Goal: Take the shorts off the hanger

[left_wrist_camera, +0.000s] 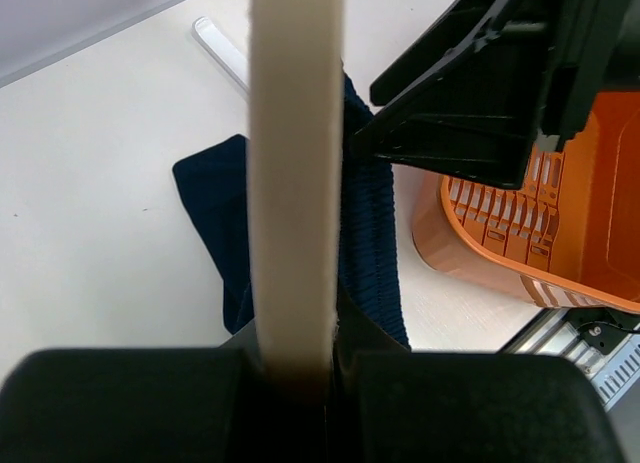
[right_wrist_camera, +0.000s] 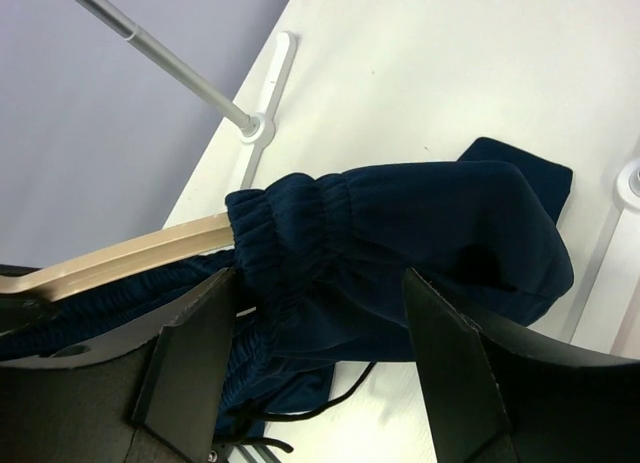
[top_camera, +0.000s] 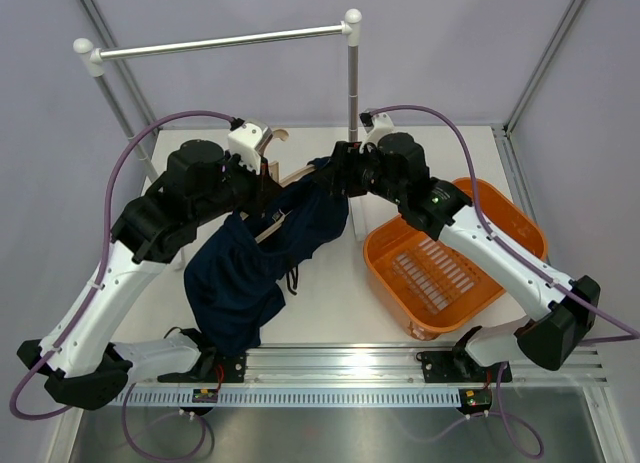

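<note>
The dark navy shorts (top_camera: 250, 273) hang by the waistband from the tan wooden hanger (top_camera: 297, 171), their legs hanging above the table. My left gripper (left_wrist_camera: 330, 383) is shut on the hanger (left_wrist_camera: 290, 163), whose bar runs straight up from the jaws, with the shorts (left_wrist_camera: 372, 223) draped behind it. My right gripper (right_wrist_camera: 320, 323) is open. Its two fingers (right_wrist_camera: 190, 353) stand on either side of the gathered waistband of the shorts (right_wrist_camera: 400, 233), right where it wraps the end of the hanger (right_wrist_camera: 130, 258). A black drawstring (right_wrist_camera: 330, 403) dangles below.
An orange slatted basket (top_camera: 505, 218) sits on the table at the right, under my right arm. The silver metal rail (top_camera: 220, 41) stands on posts at the back, with its foot (right_wrist_camera: 262, 128) close behind the shorts. The arms' mounting rail (top_camera: 330, 358) runs along the near edge.
</note>
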`<action>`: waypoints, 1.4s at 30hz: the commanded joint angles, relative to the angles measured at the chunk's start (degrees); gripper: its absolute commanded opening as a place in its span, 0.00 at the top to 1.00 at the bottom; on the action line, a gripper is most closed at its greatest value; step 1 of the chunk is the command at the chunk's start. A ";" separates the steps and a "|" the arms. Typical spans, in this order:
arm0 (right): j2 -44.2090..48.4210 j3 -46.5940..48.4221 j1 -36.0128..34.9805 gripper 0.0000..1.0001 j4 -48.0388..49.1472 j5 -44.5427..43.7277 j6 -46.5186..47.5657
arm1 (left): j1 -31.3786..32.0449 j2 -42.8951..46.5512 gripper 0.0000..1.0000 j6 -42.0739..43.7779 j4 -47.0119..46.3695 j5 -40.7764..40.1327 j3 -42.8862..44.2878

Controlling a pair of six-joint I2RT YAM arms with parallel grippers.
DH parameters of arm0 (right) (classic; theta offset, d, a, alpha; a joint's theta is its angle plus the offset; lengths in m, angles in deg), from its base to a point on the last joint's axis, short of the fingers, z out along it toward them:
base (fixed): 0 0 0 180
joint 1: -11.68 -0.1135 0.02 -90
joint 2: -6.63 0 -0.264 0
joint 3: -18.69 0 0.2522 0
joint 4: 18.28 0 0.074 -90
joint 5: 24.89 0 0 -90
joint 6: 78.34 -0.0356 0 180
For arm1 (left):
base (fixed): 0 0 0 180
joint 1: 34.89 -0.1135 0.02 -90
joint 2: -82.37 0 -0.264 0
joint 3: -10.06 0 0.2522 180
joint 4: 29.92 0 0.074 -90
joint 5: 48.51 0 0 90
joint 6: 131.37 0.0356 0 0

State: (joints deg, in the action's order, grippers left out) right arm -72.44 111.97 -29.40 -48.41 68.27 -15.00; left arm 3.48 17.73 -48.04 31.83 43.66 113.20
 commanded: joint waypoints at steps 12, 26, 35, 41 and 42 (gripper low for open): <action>-3.20 6.43 -1.19 0.77 -1.65 -5.88 1.43 | 0.30 1.80 1.00 0.88 -2.29 2.75 1.32; -5.66 12.23 -1.11 1.00 -7.98 -16.07 3.01 | 0.48 2.68 1.00 2.54 2.81 3.45 3.42; -8.12 16.62 0.12 1.00 -13.52 -23.99 5.30 | 1.18 3.91 1.00 3.42 6.06 4.85 4.66; -9.09 16.54 5.03 1.00 -14.31 -22.58 5.12 | 1.71 4.26 1.00 4.48 8.35 5.82 6.24; -9.17 16.28 5.65 1.00 -14.23 -22.32 5.03 | 1.71 4.44 1.00 4.48 8.44 5.65 6.15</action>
State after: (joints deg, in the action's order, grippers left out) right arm -81.05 126.51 -27.83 -62.70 52.19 -11.35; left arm 4.53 19.39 -44.79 38.19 45.85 116.13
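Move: The waistband's right end lies almost between the open right fingers, about 1 cm ahead, 1 cm to the left and 1 cm below. The hanger, its neck in the left gripper, centres some 9 cm left of the right hand and 4 cm nearer the base. The rack's right post stands about 15 cm ahead and 5 cm to the right; the orange basket lies 28 cm right, 5 cm back and well below. From the left hand, the waistband end is roughly 12 cm right and 5 cm ahead, slightly lower. Ease the right gripper about 1 cm onto the waistband's right end and shut its fingers, pinching the cloth. Then pull it forward and to the right, some 5 cm away from the left hand, turning the wrist about 15 degrees clockwise with its left side dipping. Keep the left grip on the hanger, first still, then drawing back 2 to 3 cm late on. ##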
